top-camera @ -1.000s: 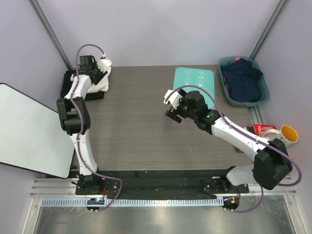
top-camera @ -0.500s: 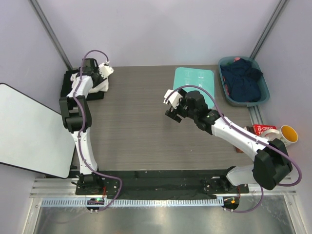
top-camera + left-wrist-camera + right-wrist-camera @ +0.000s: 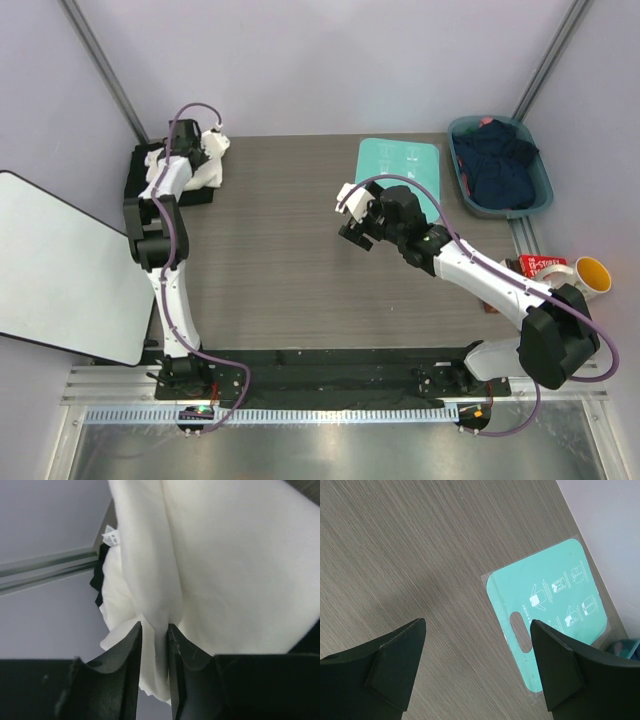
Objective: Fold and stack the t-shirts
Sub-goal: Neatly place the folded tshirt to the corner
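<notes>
The white t-shirt (image 3: 203,172) lies bunched on a black t-shirt (image 3: 140,188) at the table's far left corner. My left gripper (image 3: 213,141) is over that pile. In the left wrist view its jaws (image 3: 155,630) stand shut on a hanging fold of the white t-shirt (image 3: 240,570), and a dark edge of the black t-shirt (image 3: 98,586) shows behind it. My right gripper (image 3: 352,215) hovers over the middle of the table, open and holding nothing. In the right wrist view the right gripper (image 3: 477,625) has bare wood between its wide-set fingers.
A teal plastic board (image 3: 398,165) with printed folding pictures (image 3: 555,610) lies flat at the back centre. A blue basket (image 3: 543,196) of dark clothes stands at the back right. A cup (image 3: 592,275), tape and a red box sit at the right edge. A white panel (image 3: 60,270) juts out left.
The left jaws have narrowed onto the fold of white fabric, and the left wrist has shifted slightly over the pile. The right arm has not moved.
</notes>
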Action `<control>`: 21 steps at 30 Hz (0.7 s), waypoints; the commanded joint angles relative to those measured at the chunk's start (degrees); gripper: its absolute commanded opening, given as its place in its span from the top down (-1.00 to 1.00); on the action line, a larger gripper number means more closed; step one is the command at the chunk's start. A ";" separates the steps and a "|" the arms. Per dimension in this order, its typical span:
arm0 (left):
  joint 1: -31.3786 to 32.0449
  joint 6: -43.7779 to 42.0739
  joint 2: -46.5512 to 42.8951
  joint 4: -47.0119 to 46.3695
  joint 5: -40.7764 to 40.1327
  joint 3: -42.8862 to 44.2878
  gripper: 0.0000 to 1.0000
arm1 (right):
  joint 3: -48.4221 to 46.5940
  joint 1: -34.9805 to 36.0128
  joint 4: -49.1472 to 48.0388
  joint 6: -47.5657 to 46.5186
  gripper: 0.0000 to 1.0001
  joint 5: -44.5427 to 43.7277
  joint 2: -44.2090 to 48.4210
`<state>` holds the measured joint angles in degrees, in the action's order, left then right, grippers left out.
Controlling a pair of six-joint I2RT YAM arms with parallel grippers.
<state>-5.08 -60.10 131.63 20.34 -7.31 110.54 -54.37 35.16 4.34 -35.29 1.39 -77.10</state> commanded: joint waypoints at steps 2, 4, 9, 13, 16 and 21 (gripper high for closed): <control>-0.72 -0.90 0.38 -13.36 -5.95 -1.11 0.17 | -0.39 0.18 -3.11 -0.04 -0.81 -0.42 0.20; -0.72 -1.43 1.34 -18.73 -9.03 -2.86 0.09 | -0.21 0.18 -3.37 0.04 -0.81 -0.33 0.20; -0.46 -7.38 4.68 -37.42 -15.62 -4.98 0.10 | -0.21 0.18 -3.02 0.04 -0.81 -0.60 0.20; -0.45 -11.35 9.15 -46.16 -21.06 -2.71 0.12 | -0.21 0.26 -2.67 -0.04 -0.81 -0.68 0.02; -0.46 -13.11 10.39 -52.93 -22.48 -2.35 0.15 | -0.04 0.17 -2.32 -0.04 -0.81 -0.51 -0.07; -0.19 -16.98 11.45 -64.36 -22.75 -4.63 0.04 | 0.14 0.18 -2.05 0.04 -0.81 -0.33 -0.59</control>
<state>-5.28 -72.99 143.74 -27.29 -27.68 106.19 -54.35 35.16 4.36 -35.31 1.37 -77.32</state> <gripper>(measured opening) 0.461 0.905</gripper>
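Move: The folded white t-shirt lies on the folded black shirt, its middle about 5 cm right of the left hand, 2 cm back and 4 cm lower, with a raised fold at the fingertips. The black shirt's middle is roughly 4 cm right, 4 cm back and 6 cm down; the table's far-left corner is some 5 cm ahead, 6 cm left and 7 cm down. From the right hand, the white t-shirt is about 22 cm ahead, 38 cm left and 12 cm below. The white t-shirt's raised fold is freed from the left fingers as they open to nearly half, while the hand moves about 6 cm left and 5 cm forward over the stack towards the far-left corner. It rises a couple of centimetres, dips back, then lifts slightly again; the wrist tips the fingers up some 25 degrees, rolls its left side up about 20 and turns a little counter-clockwise. ##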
